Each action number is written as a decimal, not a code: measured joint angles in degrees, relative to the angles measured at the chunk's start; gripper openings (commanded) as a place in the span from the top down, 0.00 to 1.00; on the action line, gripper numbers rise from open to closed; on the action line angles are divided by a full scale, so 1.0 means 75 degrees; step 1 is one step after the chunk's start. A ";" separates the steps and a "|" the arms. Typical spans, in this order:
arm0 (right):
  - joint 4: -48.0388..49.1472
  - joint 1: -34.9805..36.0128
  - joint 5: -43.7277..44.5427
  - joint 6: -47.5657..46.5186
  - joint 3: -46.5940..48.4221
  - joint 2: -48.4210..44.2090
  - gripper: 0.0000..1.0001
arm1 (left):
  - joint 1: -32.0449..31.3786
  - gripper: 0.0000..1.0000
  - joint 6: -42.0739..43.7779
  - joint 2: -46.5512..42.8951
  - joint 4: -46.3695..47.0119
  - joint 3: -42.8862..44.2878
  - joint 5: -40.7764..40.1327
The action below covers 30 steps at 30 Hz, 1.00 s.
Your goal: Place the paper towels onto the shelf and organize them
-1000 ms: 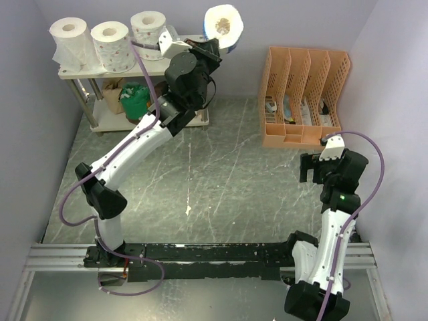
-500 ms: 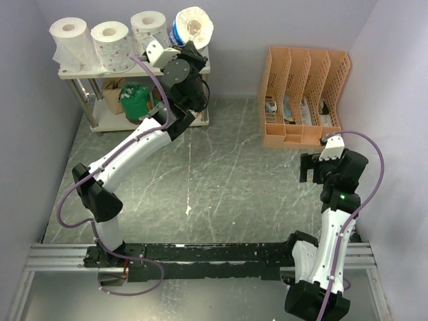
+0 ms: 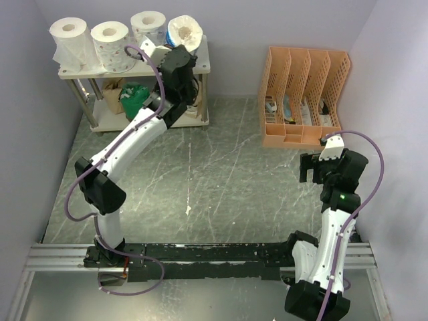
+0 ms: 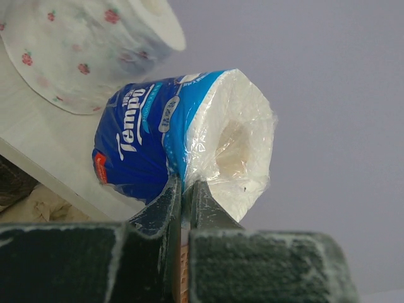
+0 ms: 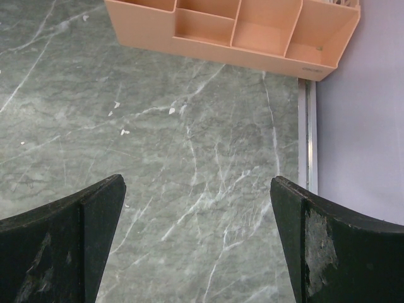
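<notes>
The shelf [image 3: 199,65] stands at the back left, with three white paper towels [image 3: 110,40] upright in a row on its top board. A blue-wrapped roll [image 3: 184,32] sits tilted at that board's right end, beside the third white roll [image 3: 148,25]. My left gripper [image 3: 178,47] is shut on this roll's plastic wrap. In the left wrist view the fingers pinch the wrap of the blue roll [image 4: 183,145] at its lower edge, just over the pale board [image 4: 57,164]. A green bag [image 3: 137,99] and a tan one [image 3: 114,89] lie on the lower tier. My right gripper [image 3: 309,167] hangs open and holds nothing.
An orange slotted file organizer [image 3: 304,93] stands at the back right, and its front trays [image 5: 252,31] show in the right wrist view above the marble floor [image 5: 189,145]. A flower-printed roll [image 4: 82,50] sits close to the left of the blue one. Walls close in the left, back and right sides.
My left arm has swung the blue-wrapped roll leftward and down, from beyond the shelf's right end to the top board beside the third white roll. The right arm has not moved.
</notes>
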 measured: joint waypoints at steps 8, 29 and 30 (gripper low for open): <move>0.0003 0.0000 0.0082 0.0076 0.0000 0.0277 0.00 | 0.0903 0.93 -0.1810 0.0399 -0.1093 0.0318 0.1174; 0.0009 0.0000 0.0291 0.0498 -0.0003 0.0536 0.00 | 0.1209 0.00 -0.3022 0.0600 -0.1303 0.0367 0.2725; 0.0009 0.0000 0.0291 0.0501 -0.0003 0.0536 0.00 | 0.1207 0.00 -0.3028 0.0498 -0.1285 0.0201 0.2783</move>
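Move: The left hand already pinches the blue Tempo roll, whose standing place at the right end of the top shelf lies about 10 cm ahead, 3 cm to its left and 5 cm below. The nearest rose-patterned roll stands about 8 cm ahead and 13 cm left at a similar height; the front patterned roll is some 5 cm ahead and 23 cm left. From the idle right hand the Tempo roll's place lies roughly 32 cm ahead, 45 cm left and 22 cm up. Keeping its pinch on the Tempo roll, the left hand pushes forward about 6 cm and sinks some 3 cm to set it on the shelf, its left side rolling down and the fingers swinging clockwise, each by 10 degrees or so. The advance stops, then the fingers open wide and let go while the hand edges right and slightly lower. ##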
